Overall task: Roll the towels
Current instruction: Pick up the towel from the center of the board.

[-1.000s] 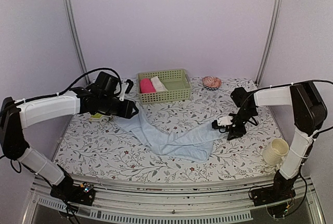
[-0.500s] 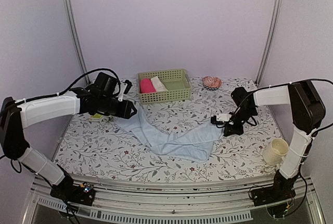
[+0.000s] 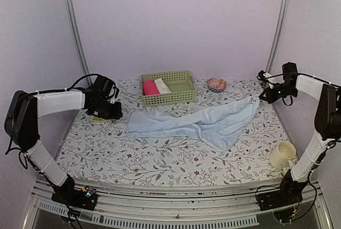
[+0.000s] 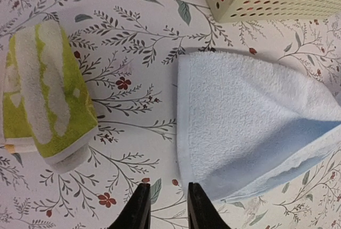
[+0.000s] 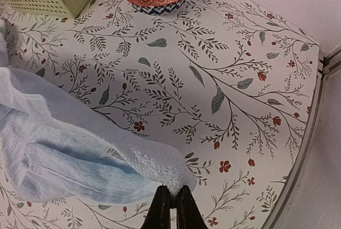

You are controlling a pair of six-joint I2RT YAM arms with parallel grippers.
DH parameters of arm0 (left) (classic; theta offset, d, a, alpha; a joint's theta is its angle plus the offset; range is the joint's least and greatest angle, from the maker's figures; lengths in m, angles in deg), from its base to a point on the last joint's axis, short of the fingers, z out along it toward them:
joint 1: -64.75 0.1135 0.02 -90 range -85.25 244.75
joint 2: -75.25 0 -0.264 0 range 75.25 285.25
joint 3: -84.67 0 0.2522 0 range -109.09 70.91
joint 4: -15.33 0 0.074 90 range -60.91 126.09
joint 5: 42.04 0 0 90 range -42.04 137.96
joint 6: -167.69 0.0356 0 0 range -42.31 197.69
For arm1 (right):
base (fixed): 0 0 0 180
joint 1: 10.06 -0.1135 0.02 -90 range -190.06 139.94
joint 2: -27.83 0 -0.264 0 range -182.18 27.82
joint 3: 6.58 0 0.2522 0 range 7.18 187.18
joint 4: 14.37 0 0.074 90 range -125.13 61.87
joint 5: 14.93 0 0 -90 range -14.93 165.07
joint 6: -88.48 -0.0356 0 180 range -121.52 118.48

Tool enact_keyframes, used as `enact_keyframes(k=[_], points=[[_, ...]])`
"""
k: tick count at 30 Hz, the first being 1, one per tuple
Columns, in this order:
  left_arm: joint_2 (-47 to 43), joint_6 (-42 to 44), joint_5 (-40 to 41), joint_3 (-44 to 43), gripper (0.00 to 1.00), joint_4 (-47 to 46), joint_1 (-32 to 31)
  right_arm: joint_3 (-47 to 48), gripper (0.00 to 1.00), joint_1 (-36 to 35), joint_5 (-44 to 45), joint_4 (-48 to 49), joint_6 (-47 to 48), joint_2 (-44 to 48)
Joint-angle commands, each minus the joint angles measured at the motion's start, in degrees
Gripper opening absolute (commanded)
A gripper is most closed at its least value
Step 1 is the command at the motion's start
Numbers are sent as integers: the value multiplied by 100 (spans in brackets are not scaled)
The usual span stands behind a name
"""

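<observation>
The light blue towel (image 3: 205,123) lies stretched across the table from left to back right. In the right wrist view my right gripper (image 5: 171,193) is shut on a corner of this towel (image 5: 80,160); seen from the top, it (image 3: 259,99) holds that corner raised near the back right. My left gripper (image 4: 167,197) hovers low at the towel's left end (image 4: 240,128), jaws a little apart with only tablecloth between them. The yellow-green towel (image 4: 45,101) lies as a folded bundle to its left. From the top, the left gripper (image 3: 118,113) hides most of that towel (image 3: 97,119).
A green basket (image 3: 181,97) at the back holds a pink roll (image 3: 149,87) and a cream-white roll (image 3: 162,85). A red patterned bowl (image 3: 217,84) sits at the back right. A cream cup (image 3: 282,155) stands at the front right edge.
My right gripper shut on the blue towel's corner and pulled it up to the back right, stretching the towel out. My left arm drew back to the left and its jaws narrowed.
</observation>
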Motion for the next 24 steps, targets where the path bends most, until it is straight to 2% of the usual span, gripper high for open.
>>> enact_keyframes(k=[1,6,10,13,15,16,20,24], points=[[437,178,-268,-206,22,255,26,-158,3,-207,-839,56,-736,-115],[527,464,-1068,-114,30,75,-117,-603,3,-301,-1121,563,-887,-187],[538,843,-817,-156,33,225,-462,-635,3,-340,-1182,611,-815,-196],[647,980,-433,-268,34,551,-640,-635,4,-339,-1362,552,-799,-210],[613,1239,-308,-283,46,678,-892,-635,4,-348,-1421,550,-783,-188],[584,1347,-117,-297,47,760,-1077,-751,4,-350,-1443,556,-768,-187],[622,1662,967,-391,48,1173,-1550,-778,4,-347,-1524,529,-738,-211],[954,2009,1474,-400,46,1284,-1629,-742,4,-379,-1593,498,-720,-261]])
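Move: The light blue towel's near left corner lies about 4 cm back, 5 cm right and 9 cm below the left hand. The green towel sits some 5 cm ahead and 4 cm left of that hand, and the basket roughly 15 cm ahead and 23 cm right. From the right hand, already pinching the blue towel's raised other end, that corner is about 51 cm left, 11 cm back and 14 cm below. Left hand sinks, swings some 9 cm back-right towards the towel corner, opening; right eases its pinched end left. ##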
